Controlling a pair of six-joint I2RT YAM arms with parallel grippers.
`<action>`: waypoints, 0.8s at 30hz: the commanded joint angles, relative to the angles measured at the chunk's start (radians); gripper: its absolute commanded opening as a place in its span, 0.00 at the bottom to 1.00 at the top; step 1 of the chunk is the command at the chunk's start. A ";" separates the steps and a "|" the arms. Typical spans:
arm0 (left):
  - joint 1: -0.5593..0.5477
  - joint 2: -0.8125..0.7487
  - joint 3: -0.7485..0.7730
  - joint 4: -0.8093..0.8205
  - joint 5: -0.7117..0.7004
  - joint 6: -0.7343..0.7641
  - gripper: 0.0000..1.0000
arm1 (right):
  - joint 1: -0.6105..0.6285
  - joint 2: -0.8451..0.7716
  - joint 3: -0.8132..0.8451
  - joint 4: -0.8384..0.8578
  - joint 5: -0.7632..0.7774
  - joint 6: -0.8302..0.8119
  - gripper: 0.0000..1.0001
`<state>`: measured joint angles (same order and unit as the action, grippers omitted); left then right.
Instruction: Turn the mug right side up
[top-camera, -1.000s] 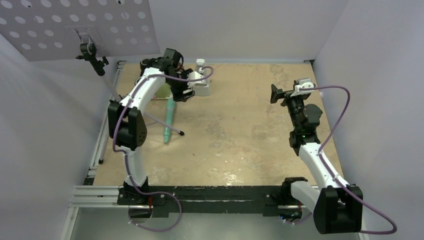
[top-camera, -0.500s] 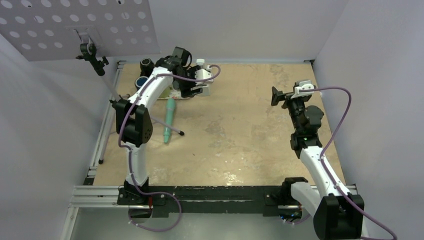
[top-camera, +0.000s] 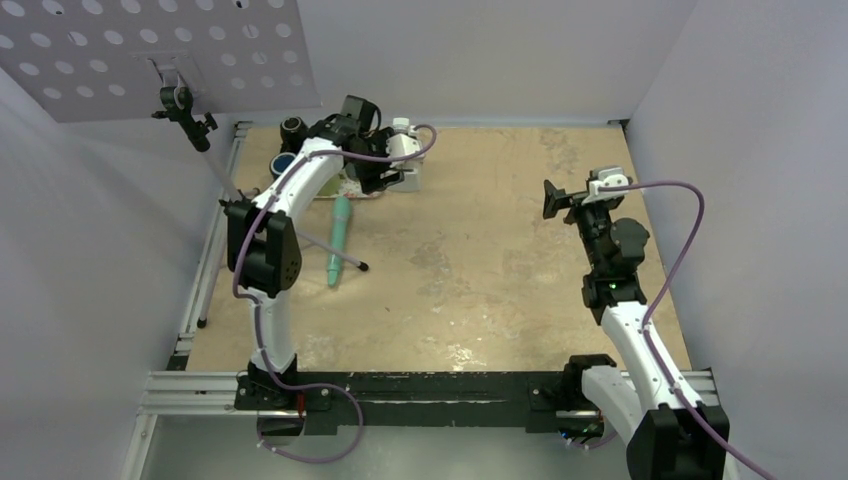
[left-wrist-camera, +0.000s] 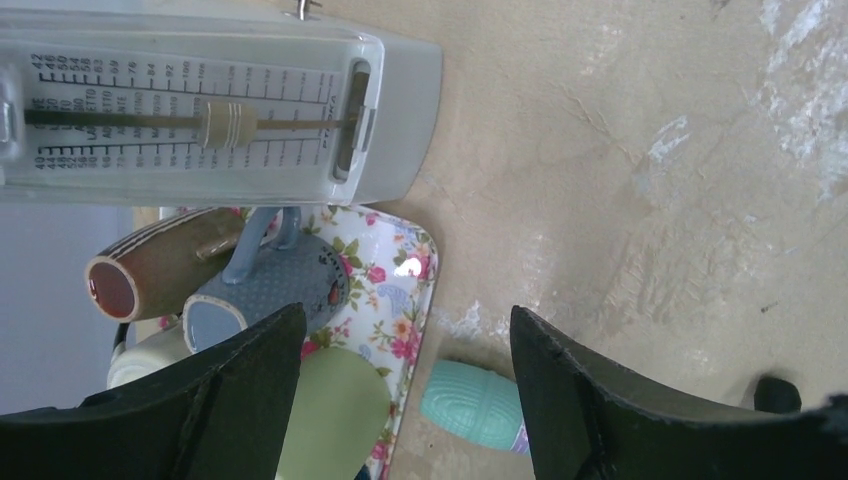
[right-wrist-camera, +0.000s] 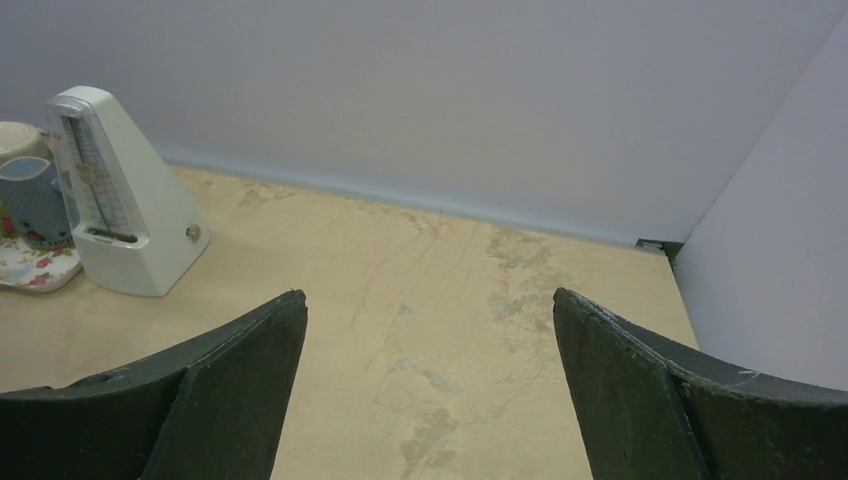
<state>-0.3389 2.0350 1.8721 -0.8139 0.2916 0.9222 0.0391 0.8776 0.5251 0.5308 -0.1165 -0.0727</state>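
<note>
A blue dotted mug (left-wrist-camera: 270, 290) stands on a floral tray (left-wrist-camera: 405, 300) at the back left. Its pale blue round end with a cream ring points away from the tray. A brown striped mug (left-wrist-camera: 165, 265) and a cream mug (left-wrist-camera: 145, 355) stand beside it. The blue mug also shows in the right wrist view (right-wrist-camera: 25, 195). My left gripper (left-wrist-camera: 407, 312) is open and empty above the tray's edge, touching none of the mugs; in the top view (top-camera: 385, 178) its arm hides the tray. My right gripper (top-camera: 553, 198) is open and empty at mid-right, high over bare table (right-wrist-camera: 428, 295).
A white metronome (left-wrist-camera: 200, 120) stands just to the right of the tray. It also shows in the top view (top-camera: 405, 162). A green rounded object (left-wrist-camera: 335, 410) lies on the tray. A long teal object (top-camera: 338, 240) lies on the table beside it. Two dark cups (top-camera: 290, 128) stand by the left wall.
My left gripper has swung right and toward the back, over the tray beside the metronome. My right gripper has drifted slightly nearer. Both stay open.
</note>
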 joint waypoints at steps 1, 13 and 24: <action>0.001 -0.120 -0.018 -0.064 0.004 0.049 0.78 | 0.008 -0.033 0.006 -0.006 -0.010 -0.032 0.96; -0.009 -0.642 -0.425 -0.372 0.037 -0.087 0.77 | 0.049 -0.017 0.027 0.000 -0.047 -0.050 0.95; 0.084 -0.969 -0.408 -0.447 -0.153 -0.501 0.86 | 0.098 -0.046 0.026 0.022 -0.075 -0.041 0.95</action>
<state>-0.3332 1.1362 1.4593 -1.2812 0.3065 0.6594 0.1211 0.8608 0.5251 0.5148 -0.1692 -0.1062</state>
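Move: The green mug, which looks bottom-up on the tray, is about 10 cm ahead of my open left hand, 15 cm to its left and 10 cm below. The blue-grey mug is 12 cm ahead and 6 cm left, the metronome 10 cm ahead and 5 cm right. The teal bottle lies 7 cm back and 9 cm left, the stand's foot 13 cm back and 4 cm left. From my right hand the green mug is some 22 cm ahead and 50 cm left. I pull my empty left hand quickly back towards my base, about 26 cm, rising some 12 cm and drifting 8 cm left, away from the mugs and metronome and over the stand's foot. Its fingers stay wide open, and the wrist turns roughly 10 degrees counter-clockwise late on. My open right hand slides about 4 cm left, swinging slightly counter-clockwise to face the tray more. ##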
